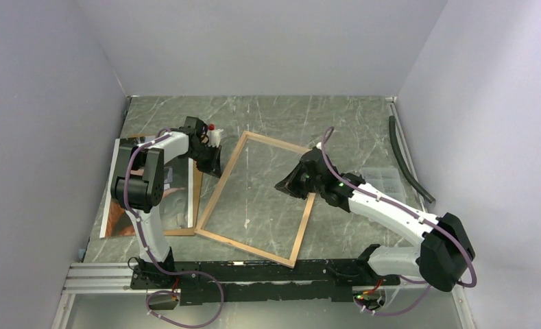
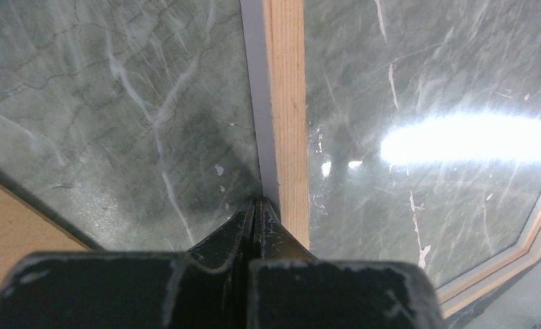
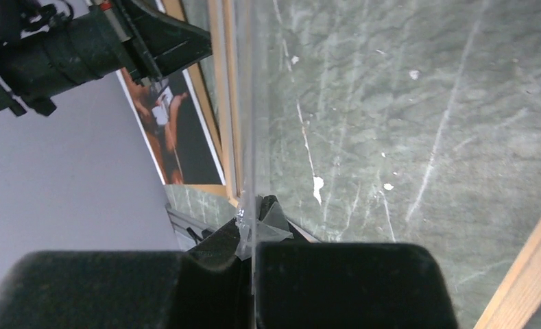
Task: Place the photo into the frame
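Observation:
The frame (image 1: 245, 249) lies on the marble table with its pale wood back up; its rail (image 2: 286, 103) has a white outer edge. My left gripper (image 1: 211, 164) is shut, and its tips (image 2: 257, 203) touch that white edge on the frame's left rail, with nothing visible between them. My right gripper (image 1: 284, 185) hovers inside the frame near its right rail (image 3: 521, 274), shut (image 3: 254, 205) on a clear sheet (image 3: 249, 137) seen edge-on. The photo (image 1: 120, 218), dark with orange-brown tones, lies at the far left, partly under my left arm; it also shows in the right wrist view (image 3: 175, 130).
A brown backing board (image 1: 179, 232) lies under the photo, its corner (image 2: 14, 226) near my left fingers. A black hose (image 1: 408, 161) runs along the right wall. Grey walls close in the table on three sides, and an aluminium rail (image 1: 103, 277) crosses the near edge.

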Available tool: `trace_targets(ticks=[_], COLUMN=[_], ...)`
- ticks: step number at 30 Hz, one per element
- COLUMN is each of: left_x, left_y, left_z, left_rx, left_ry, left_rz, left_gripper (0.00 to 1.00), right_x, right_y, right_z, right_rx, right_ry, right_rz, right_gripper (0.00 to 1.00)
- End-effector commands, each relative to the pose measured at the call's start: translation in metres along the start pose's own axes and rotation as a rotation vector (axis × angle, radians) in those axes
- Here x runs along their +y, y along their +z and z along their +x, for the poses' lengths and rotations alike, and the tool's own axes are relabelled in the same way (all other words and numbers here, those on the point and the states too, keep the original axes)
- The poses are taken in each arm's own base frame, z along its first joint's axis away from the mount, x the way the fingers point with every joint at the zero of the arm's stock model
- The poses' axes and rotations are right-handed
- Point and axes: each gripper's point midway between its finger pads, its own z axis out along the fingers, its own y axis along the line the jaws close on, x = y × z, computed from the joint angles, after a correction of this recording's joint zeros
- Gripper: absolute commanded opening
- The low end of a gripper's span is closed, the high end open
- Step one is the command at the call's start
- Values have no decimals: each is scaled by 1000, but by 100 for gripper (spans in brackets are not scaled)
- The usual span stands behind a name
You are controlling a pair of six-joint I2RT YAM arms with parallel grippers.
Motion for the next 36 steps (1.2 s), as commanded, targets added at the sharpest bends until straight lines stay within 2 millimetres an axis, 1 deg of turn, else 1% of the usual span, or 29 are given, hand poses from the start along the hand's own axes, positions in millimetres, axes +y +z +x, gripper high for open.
trace_targets(ticks=[1, 3, 7, 12, 18, 24, 28, 34, 36], left_x=[0, 0, 0, 0, 0, 0, 0, 0, 0], left_y=[11, 11, 12, 12, 12, 12, 11, 11, 11], left_z=[16, 16, 19, 18, 19, 19, 19, 17, 18], left_rx=[46, 43, 48, 46, 49, 48, 48, 47, 49], left_ry=[12, 15, 11, 12, 13, 17, 18, 18, 19], left_rz=[-12, -15, -12, -10, -10, -12, -13, -9, -11], left_gripper=[3, 3, 3, 3, 3, 3, 3, 3, 3], right_x=[57, 64, 66, 83, 81, 73, 64, 37, 25], right_y=[-7, -11, -14, -21, -16, -8, -3, -2, 0], right_z=[11, 9, 6, 5, 9, 11, 9, 8, 10], right_rx=[42, 27, 18, 4, 23, 29, 31, 27, 36], right_ry=[-105, -116, -123, -122, -128, -141, -146, -157, -162], right_rz=[-222, -258, -257, -365, -357, -332, -296, -223, -197], right_gripper=[0, 0, 0, 0, 0, 0, 0, 0, 0])
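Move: The right hand, already pinching a clear film by its crumpled end, is over the frame: the frame's middle lies about 4 cm ahead, 5 cm to its left and 14 cm below. On that same low level, the frame's left bar is centred some 16 cm left and 8 cm ahead, its right bar about 8 cm right and 1 cm back. From the left hand, the frame's middle is roughly 11 cm right and 6 cm back; the photo's is about 19 cm left and 4 cm back. Upward and to the left, the right hand draws the pinched film over the frame, rising nearly 5 cm and going just under 4 cm left, then easing slightly back and down; its wrist tilts the fingers up and leftward, some 15 degrees in all. The shut left fingers stay down against the outside of the frame's left bar, bracing it. ##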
